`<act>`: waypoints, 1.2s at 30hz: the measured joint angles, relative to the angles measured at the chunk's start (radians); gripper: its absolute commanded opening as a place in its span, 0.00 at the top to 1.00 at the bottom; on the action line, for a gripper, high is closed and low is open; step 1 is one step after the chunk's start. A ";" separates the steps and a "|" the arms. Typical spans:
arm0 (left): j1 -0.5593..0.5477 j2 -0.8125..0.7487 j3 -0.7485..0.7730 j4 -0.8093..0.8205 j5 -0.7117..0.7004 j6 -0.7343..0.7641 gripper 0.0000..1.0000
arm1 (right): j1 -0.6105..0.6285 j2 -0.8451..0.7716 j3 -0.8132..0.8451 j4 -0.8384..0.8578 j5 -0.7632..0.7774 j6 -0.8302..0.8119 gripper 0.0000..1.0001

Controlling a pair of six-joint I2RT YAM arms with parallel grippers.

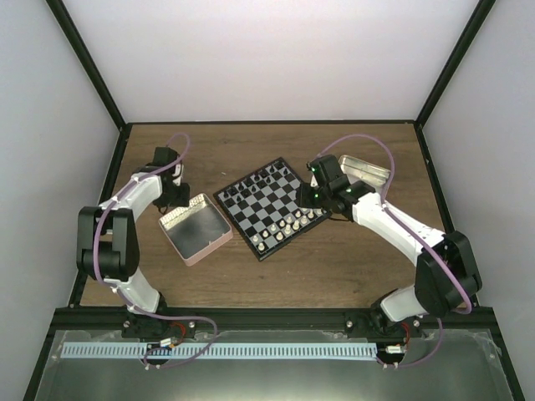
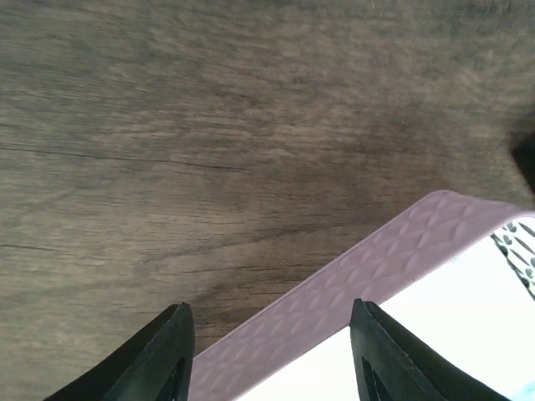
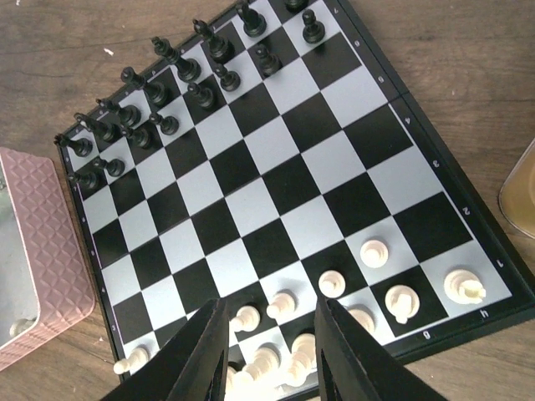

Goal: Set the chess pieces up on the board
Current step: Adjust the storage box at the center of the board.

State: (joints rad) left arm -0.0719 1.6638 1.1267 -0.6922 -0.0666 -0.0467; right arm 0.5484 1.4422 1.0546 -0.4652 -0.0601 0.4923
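Observation:
The board [image 1: 272, 206] lies tilted at the table's middle, seen close in the right wrist view [image 3: 276, 184]. Cream-white chess pieces [image 3: 374, 251] stand in its near rows [image 1: 290, 225], some upright and a few crowded or lying at the near edge. Black pieces [image 3: 170, 86] fill the far rows. My right gripper [image 3: 267, 305] hovers open over the white pieces at the board's right corner [image 1: 311, 199], with nothing gripped. My left gripper [image 2: 269, 311] is open above the pink tin's rim [image 2: 376, 259], left of the board [image 1: 171, 200].
The open pink tin [image 1: 196, 230] sits left of the board, and its corner shows in the right wrist view [image 3: 42, 251]. A gold tin [image 1: 365, 170] lies behind my right arm, its edge at the frame's right side [image 3: 520, 194]. Black frame posts border the wooden table.

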 measured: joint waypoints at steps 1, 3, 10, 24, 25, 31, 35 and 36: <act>0.007 0.012 0.002 -0.001 0.016 0.002 0.52 | 0.001 -0.005 -0.007 0.001 0.000 0.002 0.70; 0.017 0.023 0.009 -0.006 0.048 0.000 0.55 | 0.002 -0.010 -0.015 0.000 0.000 0.006 0.70; 0.022 0.030 0.013 -0.009 0.073 -0.027 0.76 | 0.005 -0.011 -0.023 0.002 0.000 0.015 0.70; 0.039 -0.018 -0.039 -0.009 -0.055 -0.128 0.92 | 0.011 -0.011 -0.023 0.002 -0.008 0.015 0.70; 0.041 -0.025 -0.045 -0.011 -0.067 -0.137 0.94 | 0.013 -0.011 -0.023 0.002 -0.010 0.015 0.70; 0.071 -0.068 -0.085 -0.032 -0.092 -0.200 0.96 | 0.019 -0.011 -0.023 0.002 -0.014 0.014 0.70; 0.097 -0.093 -0.107 -0.037 -0.073 -0.237 0.94 | 0.023 -0.011 -0.023 0.002 -0.014 0.015 0.70; 0.104 -0.100 -0.112 -0.040 -0.064 -0.243 0.86 | 0.025 -0.011 -0.023 0.002 -0.014 0.015 0.70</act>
State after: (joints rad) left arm 0.0322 1.5639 1.0145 -0.7326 -0.1307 -0.2893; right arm 0.5732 1.4315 1.0317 -0.4629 -0.0746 0.5076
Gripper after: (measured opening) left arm 0.044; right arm 0.300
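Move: The left gripper is already low over the storage box's outer far-left wall, one open finger on either side. The box's middle lies about 7 cm back and 5 cm to the right, some 3 cm below. The chessboard's middle is some 28 cm to this hand's right and 1 cm back; its nearest black piece stands 14 cm right and 2 cm ahead. From the right hand, the box's middle is some 33 cm left, 7 cm back and 12 cm lower. Shut the left fingers on the pink wall, settling about 1 cm lower first, so that they pinch it near the middle of that side. Then, keeping the pinch, drag the wall left and back, about 5 cm left and 4 cm back, away from the chessboard, while turning the hand some 20 degrees counter-clockwise. ##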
